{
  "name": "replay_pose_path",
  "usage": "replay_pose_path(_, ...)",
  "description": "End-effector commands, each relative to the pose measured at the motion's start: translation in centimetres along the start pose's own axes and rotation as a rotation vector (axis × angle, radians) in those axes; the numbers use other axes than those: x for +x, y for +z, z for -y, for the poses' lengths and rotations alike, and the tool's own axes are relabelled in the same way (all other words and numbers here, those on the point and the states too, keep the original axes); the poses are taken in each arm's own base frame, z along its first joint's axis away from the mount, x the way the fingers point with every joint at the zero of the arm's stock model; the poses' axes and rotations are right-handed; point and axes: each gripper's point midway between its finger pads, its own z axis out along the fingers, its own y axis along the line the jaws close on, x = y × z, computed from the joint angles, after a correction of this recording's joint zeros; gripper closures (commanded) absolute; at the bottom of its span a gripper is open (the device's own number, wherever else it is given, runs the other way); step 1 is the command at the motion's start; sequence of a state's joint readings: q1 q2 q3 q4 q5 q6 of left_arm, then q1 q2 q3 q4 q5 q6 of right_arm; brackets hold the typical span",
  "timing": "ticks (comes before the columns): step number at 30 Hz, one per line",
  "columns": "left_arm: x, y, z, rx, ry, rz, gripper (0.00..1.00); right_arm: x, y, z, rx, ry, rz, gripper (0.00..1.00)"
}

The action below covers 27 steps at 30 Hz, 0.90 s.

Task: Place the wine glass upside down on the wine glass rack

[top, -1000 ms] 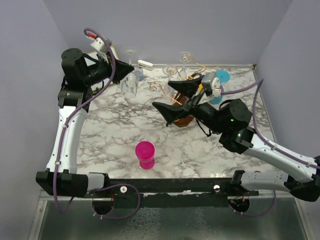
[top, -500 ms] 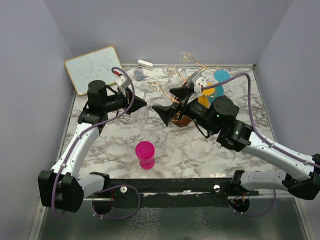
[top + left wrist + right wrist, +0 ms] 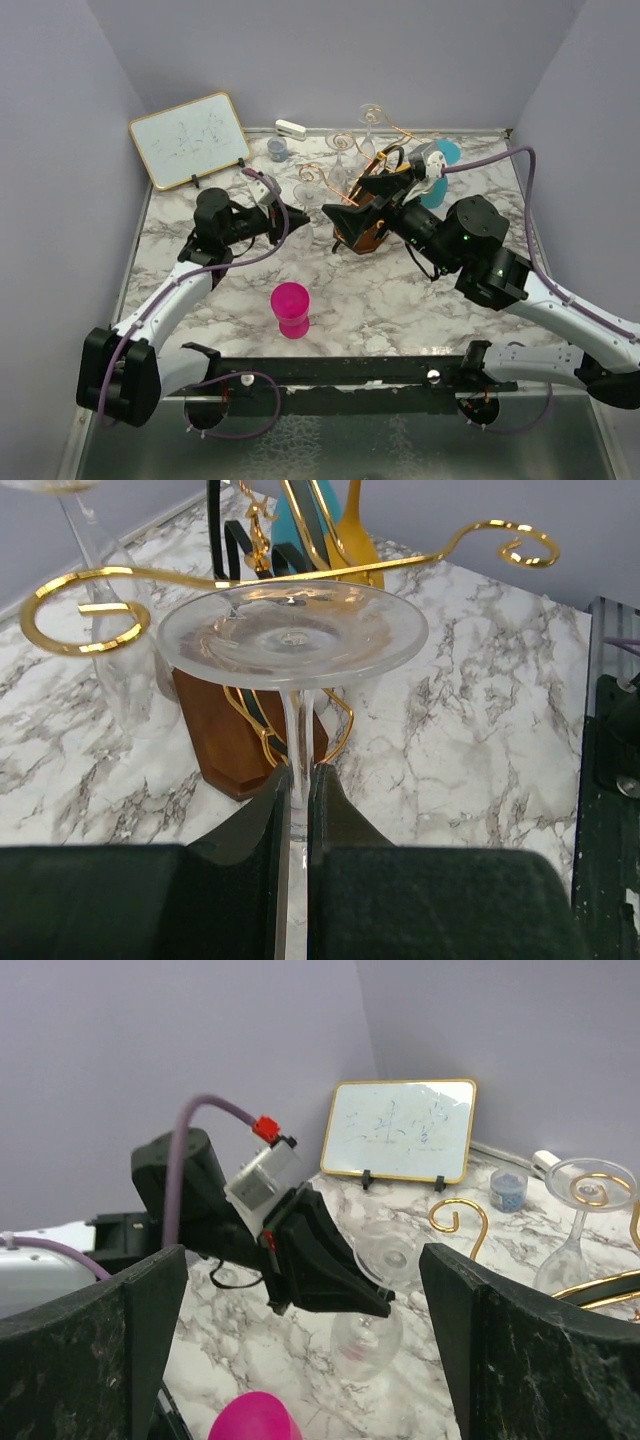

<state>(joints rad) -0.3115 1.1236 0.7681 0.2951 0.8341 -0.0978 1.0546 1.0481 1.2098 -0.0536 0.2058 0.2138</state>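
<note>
My left gripper point(image 3: 298, 780) is shut on the stem of a clear wine glass point(image 3: 293, 630). The glass's round foot points up, close to the wine glass rack point(image 3: 240, 742), a gold wire stand on a brown wooden base. A curled gold arm point(image 3: 90, 590) runs just behind the foot. From the right wrist view the glass's bowl point(image 3: 365, 1345) hangs below the left gripper point(image 3: 330, 1260), over the marble. From above, the glass point(image 3: 306, 192) is just left of the rack point(image 3: 365, 235). My right gripper point(image 3: 362, 200) stands open and empty by the rack, facing the left one.
A pink cup point(image 3: 291, 308) stands near the front middle. A whiteboard point(image 3: 190, 138) leans at the back left, with a small blue jar point(image 3: 278, 149) beside it. Another glass point(image 3: 590, 1185) hangs on the rack. Teal and yellow pieces point(image 3: 443, 152) lie behind the rack.
My left arm swung down from the back left wall toward the rack, carrying the glass and uncovering the whiteboard. The right gripper shifted slightly back toward the rack, still open.
</note>
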Motion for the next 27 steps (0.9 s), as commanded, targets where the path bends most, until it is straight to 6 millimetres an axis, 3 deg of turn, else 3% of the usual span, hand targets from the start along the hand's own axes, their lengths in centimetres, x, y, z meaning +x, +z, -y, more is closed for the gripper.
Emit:
replay_pose_path(1, -1.9, 1.1, 0.1, 0.005, 0.109, 0.178, 1.00, -1.3, -0.7, 0.0, 0.021, 0.060, 0.009, 0.02)
replay_pose_path(9, -1.5, 2.6, -1.4, -0.022, 0.172, 0.181, 1.00, -2.7, -1.3, -0.1, 0.013, 0.050, 0.026, 0.02)
replay_pose_path(15, -2.5, 3.4, -2.2, -0.028, 0.178, 0.215, 1.00, -2.3, -1.0, 0.5, 0.048, 0.020, 0.003, 0.02)
replay_pose_path(22, -2.8, 4.6, -4.2, -0.069, 0.189, 0.217, 1.00, -3.9, -1.7, 0.2, 0.025, 0.024, 0.048, 0.02)
replay_pose_path(27, -3.3, 5.3, -5.3, -0.092, 0.188, 0.227, 1.00, -3.7, -1.5, 0.0, 0.014, 0.019, 0.040, 0.02)
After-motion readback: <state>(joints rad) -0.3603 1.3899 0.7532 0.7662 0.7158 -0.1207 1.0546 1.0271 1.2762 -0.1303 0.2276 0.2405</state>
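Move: The left hand holds the clear wine glass upside down by its stem; the rack's free curled hook lies about 8 cm ahead, 2 cm right and some 3 cm above it. Beyond, the nearest hanging clear glass is roughly 14 cm ahead and 8 cm right, its middle about 3 cm lower than the hand; the magenta glass stands some 10 cm back, 3 cm left and 20 cm below. From the right hand the hook is about 15 cm ahead, 7 cm left and 12 cm down. The left hand first dips about 3.5 cm, then carries the wine glass forward some 6 cm towards the free hook, edging right and regaining most of the height, while the wrist rolls roughly 10 degrees so that the glass's foot leans back towards the robot. The shut fingers keep their pinch on the stem, and the right hand, wide open and clear of the glass, eases up about 2 cm with a slight drift to its right. ##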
